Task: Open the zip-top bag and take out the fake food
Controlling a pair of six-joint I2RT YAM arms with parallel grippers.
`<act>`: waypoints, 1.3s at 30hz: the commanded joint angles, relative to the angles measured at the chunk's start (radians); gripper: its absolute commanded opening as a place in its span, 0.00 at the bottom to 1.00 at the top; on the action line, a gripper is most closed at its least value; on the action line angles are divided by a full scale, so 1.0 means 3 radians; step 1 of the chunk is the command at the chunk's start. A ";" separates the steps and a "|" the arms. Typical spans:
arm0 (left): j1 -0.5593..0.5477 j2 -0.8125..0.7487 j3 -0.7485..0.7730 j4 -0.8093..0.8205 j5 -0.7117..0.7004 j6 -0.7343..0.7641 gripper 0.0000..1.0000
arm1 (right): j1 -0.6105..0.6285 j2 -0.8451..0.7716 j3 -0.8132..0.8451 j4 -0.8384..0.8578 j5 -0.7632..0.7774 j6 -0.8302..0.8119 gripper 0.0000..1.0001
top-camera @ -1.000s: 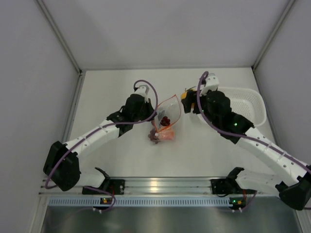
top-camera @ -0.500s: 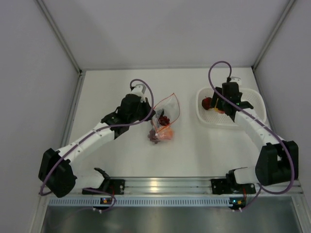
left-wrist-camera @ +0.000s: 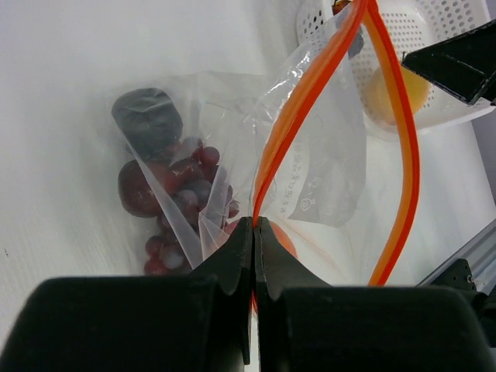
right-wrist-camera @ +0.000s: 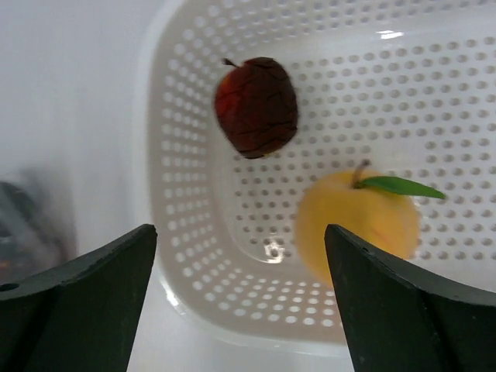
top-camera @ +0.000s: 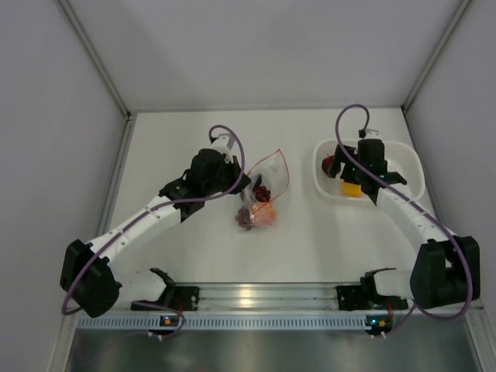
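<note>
The clear zip-top bag (top-camera: 269, 180) stands open in the middle of the table, its red-orange zip strip (left-wrist-camera: 403, 139) spread into a loop. My left gripper (left-wrist-camera: 254, 225) is shut on that strip at the bag's left corner. Fake food shows inside the bag: a purple-red grape bunch (left-wrist-camera: 182, 198), a dark piece (left-wrist-camera: 147, 116) and an orange fruit (left-wrist-camera: 285, 239). My right gripper (right-wrist-camera: 239, 229) hangs open over the white basket (right-wrist-camera: 178, 155), holding nothing. A yellow fruit (right-wrist-camera: 356, 221) and a dark red piece (right-wrist-camera: 256, 107) lie in the basket.
The white perforated basket (top-camera: 407, 159) sits at the right of the table, near the right wall. The left arm (top-camera: 147, 217) stretches diagonally from the near left corner. Walls close in the table at the back and both sides.
My right arm swung from the bag's mouth over to the basket with the yellow fruit and opened; the fruit now lies in the basket. The left gripper kept its hold on the bag.
</note>
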 commanded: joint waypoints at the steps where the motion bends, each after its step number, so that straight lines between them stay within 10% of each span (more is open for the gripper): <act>1: -0.0008 -0.0122 0.0227 0.0051 0.0153 -0.0019 0.00 | -0.0050 -0.0203 0.0019 0.0415 -0.0819 0.0137 0.88; 8: -0.0044 -0.0091 0.0360 0.0056 0.0322 -0.0147 0.00 | 0.0394 -0.0529 0.0141 0.0451 -0.1134 0.0337 0.57; 19: -0.0207 -0.0030 0.0524 0.0056 0.0139 -0.0264 0.00 | 0.1892 -0.0490 0.0586 0.0333 -0.0111 0.0311 0.47; 39: -0.0340 -0.0383 0.0140 0.0352 -0.0394 -0.0577 0.00 | 0.2629 0.0416 0.0270 0.0829 0.0846 0.1129 0.36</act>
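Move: The peach in the open bag lies about 29 cm to the right hand's left, 9 cm back and 3 cm lower, with the grapes roughly 5 cm farther left beside it. In the basket, the orange sits just to this hand's right, 1 cm ahead and 3 cm below; the apple is 9 cm ahead and 6 cm left. From the left hand, which pinches the bag's rim, the peach is some 8 cm right, 2 cm back and 11 cm down. Into the bag's open mouth, above the peach, goes the right hand: it leaves the basket, arcs up about 13 cm and swings left some 27 cm, drifting back, then drops roughly 10 cm, turning about 30 degrees counter-clockwise while the fingers narrow from wide open to about a third. The left hand keeps its pinch on the rim, raises it about 6 cm and rolls slightly. ##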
